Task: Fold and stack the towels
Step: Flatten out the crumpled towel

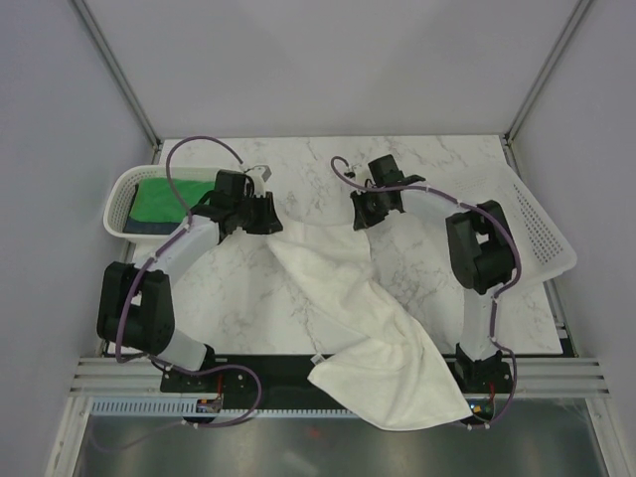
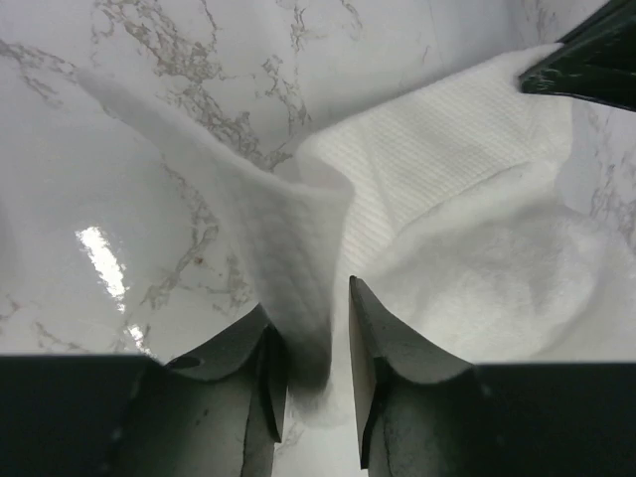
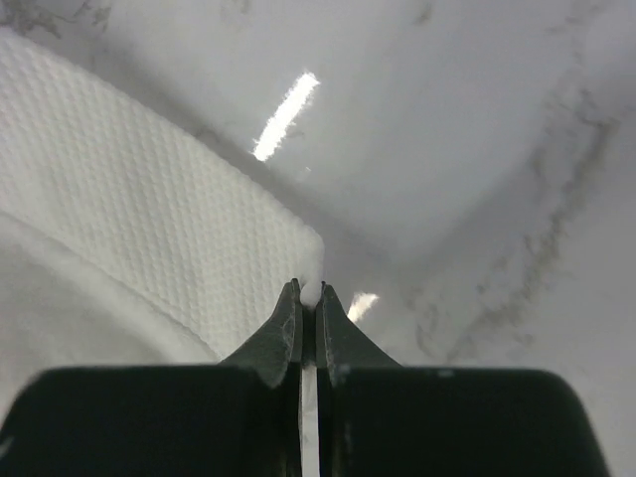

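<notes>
The large white towel (image 1: 348, 298) lies crumpled from the table's middle down over the front edge. My right gripper (image 3: 309, 286) is shut on its far right corner (image 3: 316, 260), low over the marble; from above it sits at the towel's top right (image 1: 360, 217). My left gripper (image 2: 310, 296) is at the towel's top left (image 1: 273, 217). Its jaws stand apart around a raised fold of white towel (image 2: 298, 248), which leans on the left finger with a gap to the right one. The green towel (image 1: 157, 199) lies folded on the navy towel (image 1: 149, 227) in the left basket.
A white perforated basket (image 1: 117, 194) stands at the table's left edge, holding the two small towels. A second white perforated basket (image 1: 542, 229) lies tilted along the right edge. The towel's lower end (image 1: 397, 397) hangs over the front rail between the arm bases.
</notes>
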Tool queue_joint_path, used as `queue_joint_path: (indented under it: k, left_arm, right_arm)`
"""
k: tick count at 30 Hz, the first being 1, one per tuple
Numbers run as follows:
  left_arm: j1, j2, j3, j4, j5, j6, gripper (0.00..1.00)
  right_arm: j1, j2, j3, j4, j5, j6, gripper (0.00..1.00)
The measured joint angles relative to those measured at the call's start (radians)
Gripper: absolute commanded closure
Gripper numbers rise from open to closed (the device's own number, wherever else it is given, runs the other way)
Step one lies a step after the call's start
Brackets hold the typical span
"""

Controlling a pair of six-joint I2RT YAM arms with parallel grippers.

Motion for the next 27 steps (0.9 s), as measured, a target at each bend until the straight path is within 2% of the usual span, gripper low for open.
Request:
queue_joint_path:
  k: [2,7,11,16,27]
  left_arm:
    - [-0.017,0.025,0.015,-0.002,-0.029,-0.047,0.58]
    - [-0.044,0.089,0.084,-0.035,-0.067,-0.117,0.36]
    - [-0.045,0.136,0.169,-0.086,-0.099,-0.121,0.34]
    - [-0.023,0.21,0.314,-0.126,-0.098,-0.044,0.34]
    - [-0.002,0.542,0.562,-0.154,-0.054,0.065,0.29]
  right_arm:
    - [-0.023,-0.079,-0.021,-0.044,0.065,0.005,1.0]
    - [-0.06,-0.243,-0.02,-0.087,0.175,0.004,1.0]
    - [-0.061,-0.285,-0.025,-0.114,0.241,-0.002,1.0]
    - [-0.093,-0.287,-0.044,-0.154,0.279,-0.005,1.0]
    - [-0.119,-0.287,-0.052,-0.169,0.291,-0.031,1.0]
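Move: The towel's far-left corner sticks out of the left fingers, its tip about 5 cm ahead of that hand and some 3 cm lower; the left basket's middle is roughly 26 cm to this hand's left and 10 cm farther out. The right hand already pinches the far-right corner, with bare marble about 11 cm to its right. From the right hand the left corner lies about 21 cm left, level in reach and some 5 cm higher; the right basket is roughly 36 cm to its right. The right fingers keep their pinch on the towel's far-right corner and pull it some 11 cm right while lifting it about 8 cm. The left fingers, already opening, spread wide and let go of the towel; that hand dips slightly right, swings about 11 cm forward and then sinks, stopping open just above and short of the freed left corner. ##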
